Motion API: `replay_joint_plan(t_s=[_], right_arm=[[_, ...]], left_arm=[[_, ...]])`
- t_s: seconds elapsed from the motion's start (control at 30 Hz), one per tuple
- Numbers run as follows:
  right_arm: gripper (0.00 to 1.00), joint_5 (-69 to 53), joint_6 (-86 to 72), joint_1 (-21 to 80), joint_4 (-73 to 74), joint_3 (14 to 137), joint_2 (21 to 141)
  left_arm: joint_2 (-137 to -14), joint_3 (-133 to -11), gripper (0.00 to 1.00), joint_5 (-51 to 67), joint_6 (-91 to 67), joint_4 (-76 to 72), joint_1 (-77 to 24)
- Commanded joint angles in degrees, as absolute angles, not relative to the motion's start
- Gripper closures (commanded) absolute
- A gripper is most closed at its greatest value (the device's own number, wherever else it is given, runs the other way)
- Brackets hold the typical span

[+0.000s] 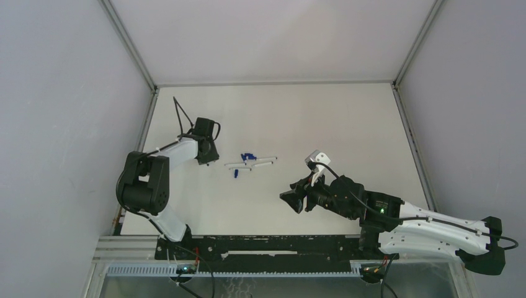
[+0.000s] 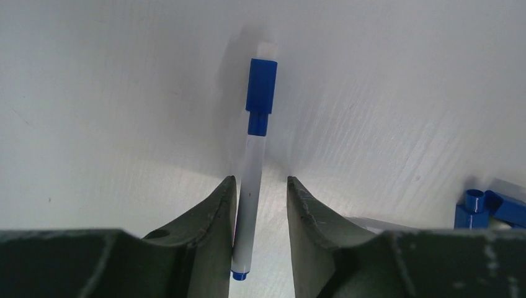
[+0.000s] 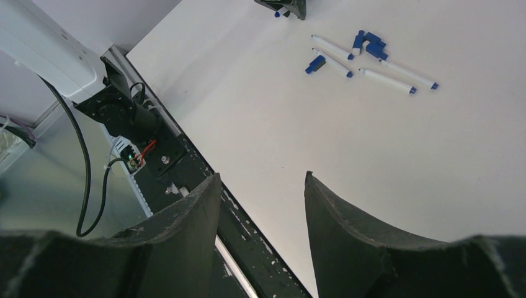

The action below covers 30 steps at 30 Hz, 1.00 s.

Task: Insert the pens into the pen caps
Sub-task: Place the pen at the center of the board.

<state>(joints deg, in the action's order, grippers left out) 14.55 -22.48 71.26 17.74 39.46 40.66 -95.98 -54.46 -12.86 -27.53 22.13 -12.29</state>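
In the left wrist view a white pen [image 2: 250,186] with a blue cap [image 2: 261,87] on its far end lies on the table between my left gripper's [image 2: 260,181] jaws. It rests against the left finger [image 2: 214,217], with a gap to the right finger, so the gripper is open. From above, the left gripper [image 1: 206,155] is down at the table, left of the loose pens [image 1: 251,163] and blue caps [image 1: 248,155]. My right gripper [image 1: 291,202] hovers open and empty nearer the front. Its view shows the uncapped pens [image 3: 386,81] and loose caps [image 3: 372,45] far ahead.
One blue cap [image 1: 236,174] lies apart just in front of the pens. Loose caps [image 2: 474,208] sit close to the left gripper's right side. The black base rail [image 3: 186,161] runs along the near table edge below the right gripper. Grey walls enclose the white table [image 1: 322,118].
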Motion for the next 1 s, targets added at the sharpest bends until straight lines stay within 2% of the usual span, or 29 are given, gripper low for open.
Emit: replay_joint_plan(t_s=[0.0,0.27,0.5,0.53,0.57,0.83,0.97], right_arm=[[0.40,15.4,-22.3,70.9,17.2,39.7,39.9],[0.40,15.4,-22.7,70.4,17.2,39.7,40.1],[0.40,14.7,-22.8,70.3,16.8,39.7,40.8],[0.40,14.7,-22.8,70.2,16.8,39.7,40.9],[0.40,14.6,-22.7,70.1,16.8,39.7,41.0],[0.40,13.5,-22.4,69.7,16.1,39.7,41.9],[0.40,13.2,-22.5,69.5,16.1,39.7,42.0]], left_arm=[[-94.2,-56.3,0.59,-11.6,-27.6,21.4,-12.0],[-94.9,-56.9,0.53,-8.5,-26.7,20.3,-12.1],[-94.0,-56.2,0.42,-10.4,-27.9,21.1,-12.6],[-93.5,-55.9,0.29,-10.6,-28.2,21.1,-12.6],[-93.1,-55.8,0.26,-10.7,-28.2,21.2,-12.6],[-90.7,-56.8,0.24,-12.4,-27.4,23.0,-16.7],[-90.2,-56.6,0.33,-12.4,-27.8,23.0,-17.5]])
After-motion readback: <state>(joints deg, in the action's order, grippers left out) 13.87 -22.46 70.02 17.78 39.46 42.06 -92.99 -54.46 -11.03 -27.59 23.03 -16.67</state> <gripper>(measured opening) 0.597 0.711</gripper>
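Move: The capped pen lies lengthwise just inside the left finger, its middle about 2 cm ahead of the left hand, 1 cm left and 1 cm below. At much the same height, the nearest loose pen is some 9 cm to the hand's right, level with it; the cap cluster is about 13 cm right and 2 ahead, the lone cap 9 right and 4 back. From the right hand, the capped pen is roughly 24 cm ahead, 30 left and 22 below. With the capped pen's barrel along its left finger, the left hand shifts about 1 cm right, its already parted fingers opening on to wide. It then rises some 1.5 cm while moving another 2 cm right towards the loose pens, easing slightly back and turning about 5 degrees clockwise. ##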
